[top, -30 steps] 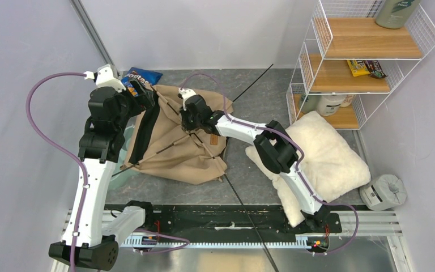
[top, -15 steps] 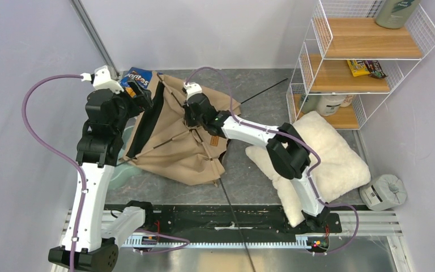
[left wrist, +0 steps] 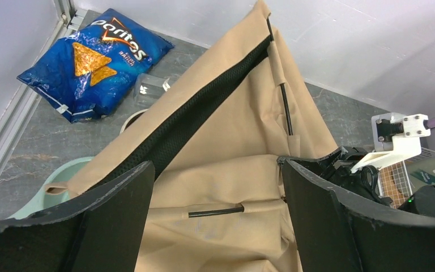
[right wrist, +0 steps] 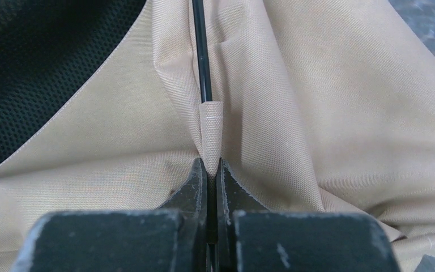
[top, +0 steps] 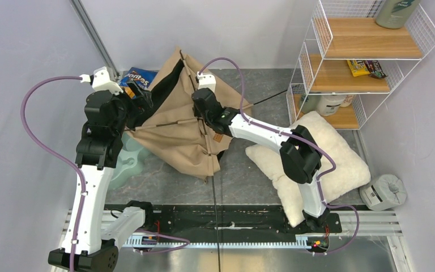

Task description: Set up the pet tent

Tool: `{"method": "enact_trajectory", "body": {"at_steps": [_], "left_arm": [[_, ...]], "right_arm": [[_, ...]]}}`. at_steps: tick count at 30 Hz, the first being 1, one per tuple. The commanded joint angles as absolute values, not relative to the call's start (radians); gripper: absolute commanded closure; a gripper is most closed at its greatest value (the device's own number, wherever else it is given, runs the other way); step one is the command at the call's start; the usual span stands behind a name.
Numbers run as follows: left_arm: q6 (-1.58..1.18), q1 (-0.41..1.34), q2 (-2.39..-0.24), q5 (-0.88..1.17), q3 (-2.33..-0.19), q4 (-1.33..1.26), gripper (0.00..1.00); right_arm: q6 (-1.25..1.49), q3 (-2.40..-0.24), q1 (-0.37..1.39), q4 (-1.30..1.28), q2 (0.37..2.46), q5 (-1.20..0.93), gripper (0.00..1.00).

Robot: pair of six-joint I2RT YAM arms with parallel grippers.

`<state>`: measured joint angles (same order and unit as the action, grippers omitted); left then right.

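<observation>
The pet tent [top: 181, 130] is a heap of tan canvas, half raised, its peak [top: 179, 54] against the back wall and a black mesh strip [top: 167, 76] down its left side. My right gripper [top: 203, 113] is shut on a fabric pole sleeve [right wrist: 210, 133] of the tent, with a thin black pole [right wrist: 201, 51] running out of the sleeve just above the jaws. Another black pole [top: 214, 215] trails toward the near edge. Hovering at the tent's left side, my left gripper [left wrist: 216, 170] is open, canvas and a short exposed piece of pole [left wrist: 215, 212] between its fingers, nothing gripped.
A blue Doritos bag [top: 137, 76] lies behind the tent at the back left. A mint green dish [top: 126, 161] sits under the tent's left edge. A fluffy white pillow [top: 331, 161] lies right, by a wire shelf [top: 368, 56] and a grey round object [top: 385, 191].
My right gripper closed on the pole sleeve and moved up and back, raising the canvas into a peak. The trailing pole swung left along the near edge. The left arm barely moved.
</observation>
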<state>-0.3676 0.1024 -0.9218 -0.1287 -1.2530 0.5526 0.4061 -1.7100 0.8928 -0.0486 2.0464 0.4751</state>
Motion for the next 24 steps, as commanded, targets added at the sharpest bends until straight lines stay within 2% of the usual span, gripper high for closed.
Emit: {"method": "enact_trajectory", "body": {"at_steps": [1,11,19,20,23,24], "left_arm": [[-0.403,0.105,-0.915,-0.122,-1.243,0.541,0.11],[-0.413,0.106,-0.929,-0.110,-1.234,0.533,0.11],[-0.417,0.109,-0.944,-0.101,-1.229,0.526,0.11],[-0.419,0.110,-0.947,-0.097,-1.229,0.525,0.11],[-0.426,0.110,-0.952,-0.089,-1.228,0.527,0.11],[-0.430,0.110,-0.952,-0.086,-1.226,0.529,0.11]], "right_arm": [[0.478,-1.783,0.894,-0.157,2.054,0.642,1.00],[0.523,-1.961,0.831,-0.336,2.224,0.652,1.00],[0.560,-2.120,0.756,-0.438,2.351,0.486,1.00],[0.568,-2.138,0.752,-0.458,2.357,0.470,0.95],[0.570,-2.114,0.750,-0.479,2.312,0.430,0.57],[0.569,-2.092,0.751,-0.480,2.275,0.416,0.48]]}}
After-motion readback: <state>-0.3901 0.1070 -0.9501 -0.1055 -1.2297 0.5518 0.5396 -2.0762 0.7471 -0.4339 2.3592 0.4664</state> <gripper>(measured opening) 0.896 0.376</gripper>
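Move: The tent hangs pinched by a pole sleeve near its pole crossing in the right fingers; the floor spot it is bound for lies about 7 cm ahead, 5 cm right and 13 cm below. From this hand the chip bag lies some 16 cm ahead and 21 cm left, the green bowl 15 cm back and 26 cm left, the cream cushion 15 cm back and 40 cm right, all near floor level. From the left hand, that spot is roughly 19 cm ahead, 20 cm right and 30 cm below. The tent, still pinched by its pole sleeve, is lowered by the right hand about 10 cm, first down and rightward, then also forward some 7 cm, away from the bowl. On the way the hand turns about 10 degrees clockwise and tips its fingers down some 15; at the very end they part and let go of the sleeve. ##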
